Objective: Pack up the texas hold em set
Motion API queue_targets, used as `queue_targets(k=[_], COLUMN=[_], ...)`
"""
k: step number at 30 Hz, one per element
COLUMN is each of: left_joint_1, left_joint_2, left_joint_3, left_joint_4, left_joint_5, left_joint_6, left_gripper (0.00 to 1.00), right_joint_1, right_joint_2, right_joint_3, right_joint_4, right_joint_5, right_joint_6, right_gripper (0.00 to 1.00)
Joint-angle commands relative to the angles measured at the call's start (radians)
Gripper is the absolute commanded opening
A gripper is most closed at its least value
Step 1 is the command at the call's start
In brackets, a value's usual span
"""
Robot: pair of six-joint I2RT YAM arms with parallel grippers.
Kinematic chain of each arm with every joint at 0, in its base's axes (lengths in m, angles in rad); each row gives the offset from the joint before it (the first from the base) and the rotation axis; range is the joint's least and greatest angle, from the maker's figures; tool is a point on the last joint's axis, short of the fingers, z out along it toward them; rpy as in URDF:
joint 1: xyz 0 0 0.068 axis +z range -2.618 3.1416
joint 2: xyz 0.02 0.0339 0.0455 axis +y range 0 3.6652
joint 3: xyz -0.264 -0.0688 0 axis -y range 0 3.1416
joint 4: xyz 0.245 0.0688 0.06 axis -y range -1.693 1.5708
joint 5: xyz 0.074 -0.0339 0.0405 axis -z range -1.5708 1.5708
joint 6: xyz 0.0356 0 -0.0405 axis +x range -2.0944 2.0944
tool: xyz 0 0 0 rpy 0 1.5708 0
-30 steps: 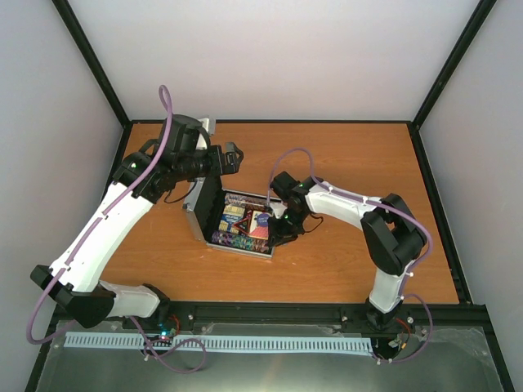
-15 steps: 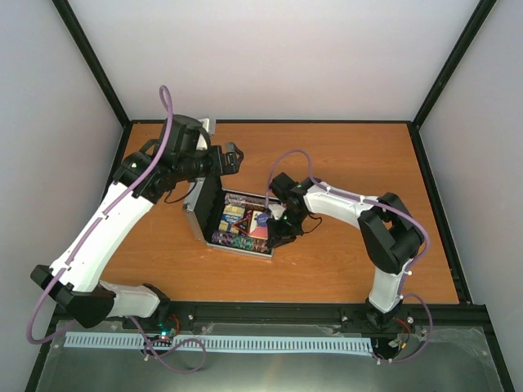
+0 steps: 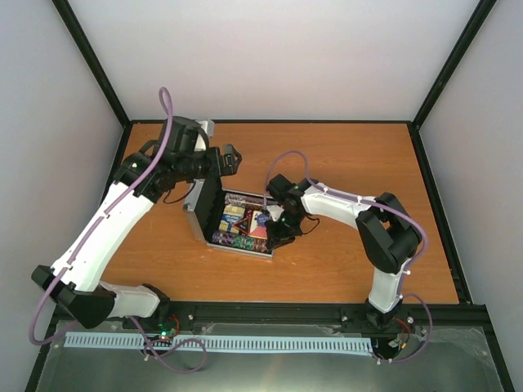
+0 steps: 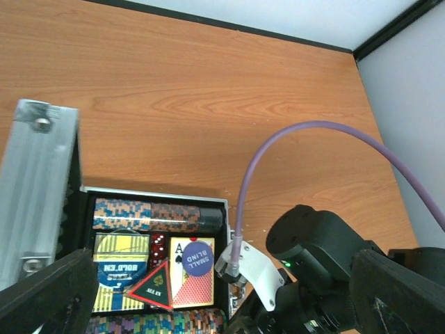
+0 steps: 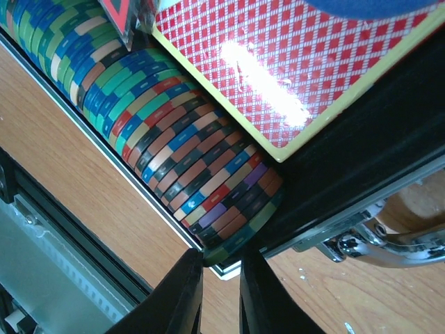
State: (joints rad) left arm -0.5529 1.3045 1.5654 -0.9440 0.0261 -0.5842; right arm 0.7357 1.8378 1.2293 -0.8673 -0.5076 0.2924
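Note:
The silver case (image 3: 198,214) lies open in the top view, its lid (image 4: 38,188) standing upright at the left. Inside are rows of multicoloured chips (image 4: 153,214), card decks, a round "small blind" button (image 4: 197,255) and a triangular button (image 4: 154,285). My left gripper (image 3: 231,157) is open and empty, hovering above the lid's far end; it also shows in the left wrist view (image 4: 222,282). My right gripper (image 3: 274,237) is at the case's near right corner. In the right wrist view (image 5: 221,256) its fingers (image 5: 182,292) are slightly apart at the green end chip (image 5: 240,240) of the near chip row (image 5: 167,139).
The red card deck (image 5: 278,62) lies beside the near chip row. The case's metal handle (image 5: 375,240) sticks out on its right side. Black frame posts and grey walls bound the orange table (image 3: 359,155). The front rail (image 3: 270,314) runs near the arm bases.
My right gripper has barely moved against the case corner. My left gripper has barely moved above the lid. The case has not moved.

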Motion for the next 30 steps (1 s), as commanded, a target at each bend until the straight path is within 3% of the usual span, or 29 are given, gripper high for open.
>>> queue_targets(k=[1,7,14,21,24,30], left_joint_1=[0.093,0.216,0.234,0.234,0.234,0.234], left_joint_2=[-0.06,-0.086,-0.156,-0.248,-0.294,-0.267], left_joint_3=[0.002,0.035,0.028,-0.181,-0.241,-0.197], left_joint_4=[-0.013,-0.07,-0.195,-0.093,-0.053,-0.126], left_joint_5=[0.077,0.216,0.195,0.345,0.291,0.166], left_joint_6=[-0.002,0.023,-0.029,-0.16,-0.186,-0.132], left_gripper=[1.0,1.0,1.0,1.0,1.0,1.0], right_joint_1=[-0.007,-0.007,-0.054,-0.229,-0.278,-0.309], right_joint_2=[0.06,-0.008,-0.158,-0.236,-0.254,-0.301], right_joint_3=[0.027,0.171,0.238,0.107,0.052,-0.009], right_joint_4=[-0.077,-0.159,-0.206,-0.116,-0.087,-0.039], right_joint_5=[0.202,0.252,0.362,0.273,0.242,0.213], right_joint_6=[-0.005,-0.013,-0.03,-0.042,-0.043,-0.028], right_gripper=[0.18,0.36,0.73,0.83,0.91,0.99])
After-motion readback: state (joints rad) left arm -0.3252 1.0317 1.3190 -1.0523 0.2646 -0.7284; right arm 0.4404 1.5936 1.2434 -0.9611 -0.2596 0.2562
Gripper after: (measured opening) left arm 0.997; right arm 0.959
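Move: The upright case lid's middle lies about 6 cm left of the left hand, 4 cm back and 24 cm lower; the card deck is 7 cm to that hand's right, 6 cm back and 30 cm down. From the right hand, at the case's near right corner, the lid is roughly 17 cm left and 7 cm ahead, the near chip row's middle about 8 cm left, the deck 5 cm ahead and 4 cm left, and the handle 5 cm ahead and 3 cm right. The right fingertips come free of the near chip row's right end, rising some 10 cm while swinging forward and then right over the handle; the fingers spread wide and the hand sinks about 4 cm, now out beyond the handle. The left hand, still wide open, shifts left, then back and down towards the lid's top edge, tipping down slightly, without reaching it. ##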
